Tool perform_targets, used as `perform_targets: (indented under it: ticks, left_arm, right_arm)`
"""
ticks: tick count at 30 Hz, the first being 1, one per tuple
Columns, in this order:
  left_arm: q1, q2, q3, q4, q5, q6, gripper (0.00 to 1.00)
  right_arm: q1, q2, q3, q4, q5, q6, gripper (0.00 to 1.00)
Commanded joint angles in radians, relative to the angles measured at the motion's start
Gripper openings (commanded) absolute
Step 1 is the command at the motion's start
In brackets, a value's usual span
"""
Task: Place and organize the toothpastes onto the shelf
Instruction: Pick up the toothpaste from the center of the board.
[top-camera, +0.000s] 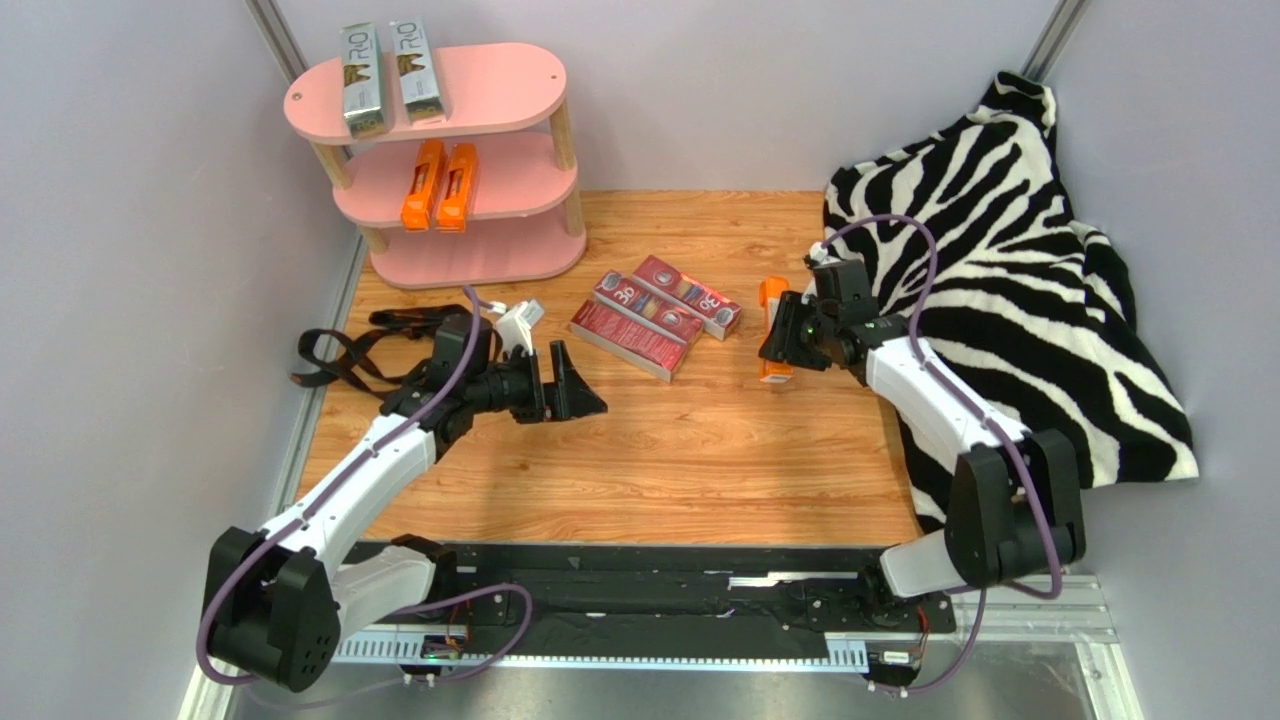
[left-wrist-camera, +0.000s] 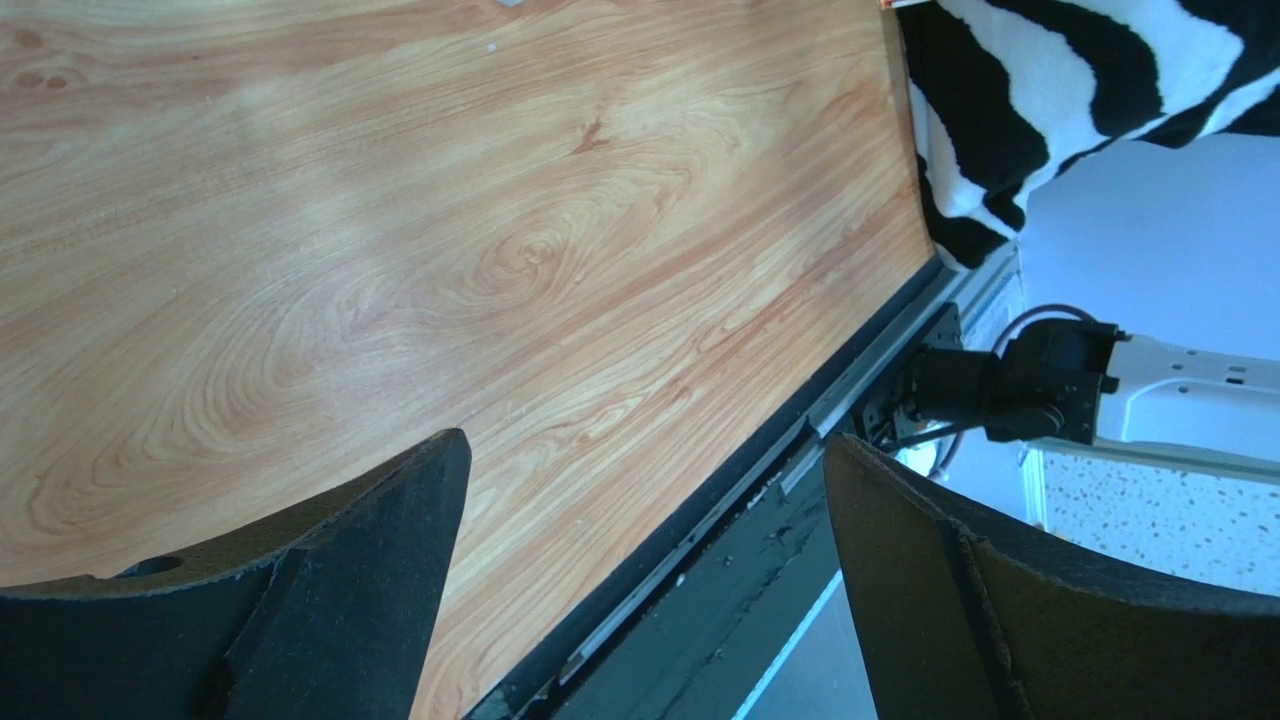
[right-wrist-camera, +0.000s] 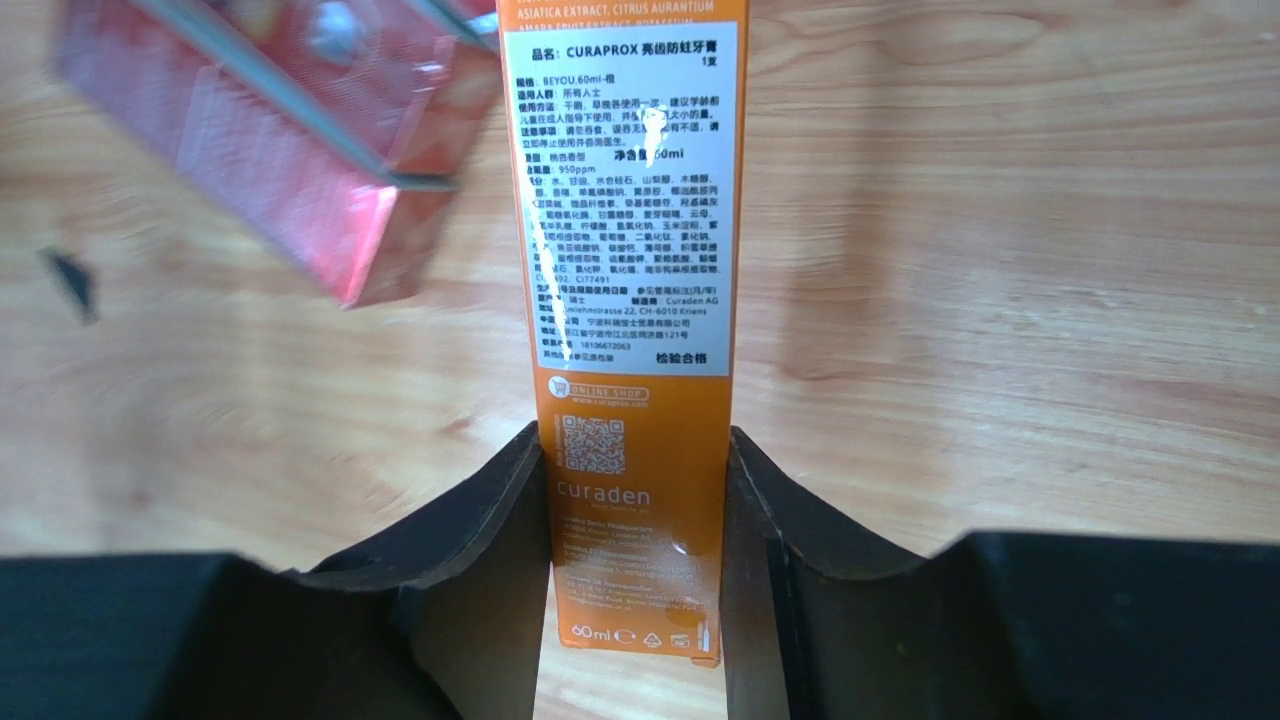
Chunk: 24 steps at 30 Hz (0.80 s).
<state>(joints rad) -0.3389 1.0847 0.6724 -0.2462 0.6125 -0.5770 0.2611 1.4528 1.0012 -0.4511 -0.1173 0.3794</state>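
The pink shelf (top-camera: 511, 83) stands at the far left. Two silver-grey toothpastes (top-camera: 388, 72) lie on its top board and two orange ones (top-camera: 440, 185) on the middle board. Three dark red cartons (top-camera: 657, 315) lie together mid-table, and one of them (right-wrist-camera: 286, 135) shows in the right wrist view. My right gripper (top-camera: 781, 338) (right-wrist-camera: 634, 450) is shut on the near end of a third orange carton (top-camera: 772, 300) (right-wrist-camera: 634, 225), one finger on each long side. My left gripper (top-camera: 579, 383) (left-wrist-camera: 646, 495) hangs open over bare wood, left of the red cartons, holding nothing.
A black strap (top-camera: 361, 353) lies on the table beside the left arm, in front of the shelf. A zebra-print cloth (top-camera: 1022, 255) (left-wrist-camera: 1052, 90) covers the right side. The dark rail of the table's near edge (top-camera: 661, 578) runs between the arm bases.
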Motion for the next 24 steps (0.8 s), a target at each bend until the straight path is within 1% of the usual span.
perform_targets:
  ticks: [1,2,4,5,7,8,11,16,19,21,23,24]
  left_arm:
    - [-0.005,-0.068,0.050,0.008,0.041,0.025,0.96]
    - [-0.005,-0.077,0.050,0.016,0.046,0.025,0.96]
    - [-0.005,-0.101,0.046,0.028,0.062,0.023,0.96]
    - [-0.005,-0.112,0.043,0.044,0.069,0.017,0.96]
    - [-0.005,-0.134,0.036,0.064,0.096,0.011,0.97]
    - [-0.005,-0.141,0.030,0.094,0.121,0.005,0.97]
    - [-0.006,-0.151,0.026,0.145,0.150,-0.014,0.97]
    - [-0.040,-0.141,0.049,0.180,0.175,-0.011,0.97]
    - [-0.072,-0.115,0.058,0.200,0.144,-0.012,0.97]
    - [-0.094,-0.085,0.059,0.229,0.144,-0.024,0.97]
    - [-0.109,-0.069,0.049,0.312,0.154,-0.066,0.97]
    - [-0.121,-0.056,0.041,0.393,0.156,-0.093,0.97]
  right_arm:
    - [0.001,-0.132,-0.019,0.003,-0.215,-0.014,0.33]
    - [0.000,-0.147,-0.024,0.002,-0.293,-0.014,0.33]
    - [0.000,-0.186,-0.038,0.009,-0.379,-0.011,0.33]
    - [0.000,-0.193,-0.044,0.018,-0.483,-0.002,0.33]
    - [0.001,-0.210,-0.067,0.054,-0.592,0.013,0.33]
    - [0.003,-0.216,-0.078,0.090,-0.684,0.041,0.33]
    - [0.026,-0.241,-0.114,0.138,-0.792,0.064,0.33]
    - [0.090,-0.302,-0.141,0.170,-0.870,0.084,0.33]
    - [0.124,-0.350,-0.173,0.253,-0.941,0.142,0.34]
    - [0.148,-0.368,-0.187,0.296,-0.956,0.170,0.34]
    - [0.180,-0.387,-0.191,0.314,-0.960,0.187,0.35]
    - [0.187,-0.391,-0.196,0.325,-0.967,0.197,0.35]
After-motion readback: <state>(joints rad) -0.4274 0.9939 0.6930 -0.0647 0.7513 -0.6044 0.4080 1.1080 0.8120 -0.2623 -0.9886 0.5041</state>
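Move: The right gripper already holds the orange toothpaste, its middle some 3 cm ahead of the fingers, about 10 cm above the table. The waiting left gripper is about 25 cm to the right gripper's left, 9 cm back and 5 cm higher. The far red toothpaste lies roughly 10 cm ahead and 11 cm left, the near one 3 cm ahead and 18 cm left, both 9 cm below. From the left gripper, the orange toothpaste is about 12 cm ahead, 25 cm right and 5 cm below. Keep the right grip on the orange toothpaste and carry it back about 15 cm, left and up some 12 cm each, towards the left gripper. On the way roll the wrist left side up and turn it counter-clockwise, so the downward fingers swing to point left. Raise the open left gripper about 7 cm, easing right late and tipping its fingers up. ##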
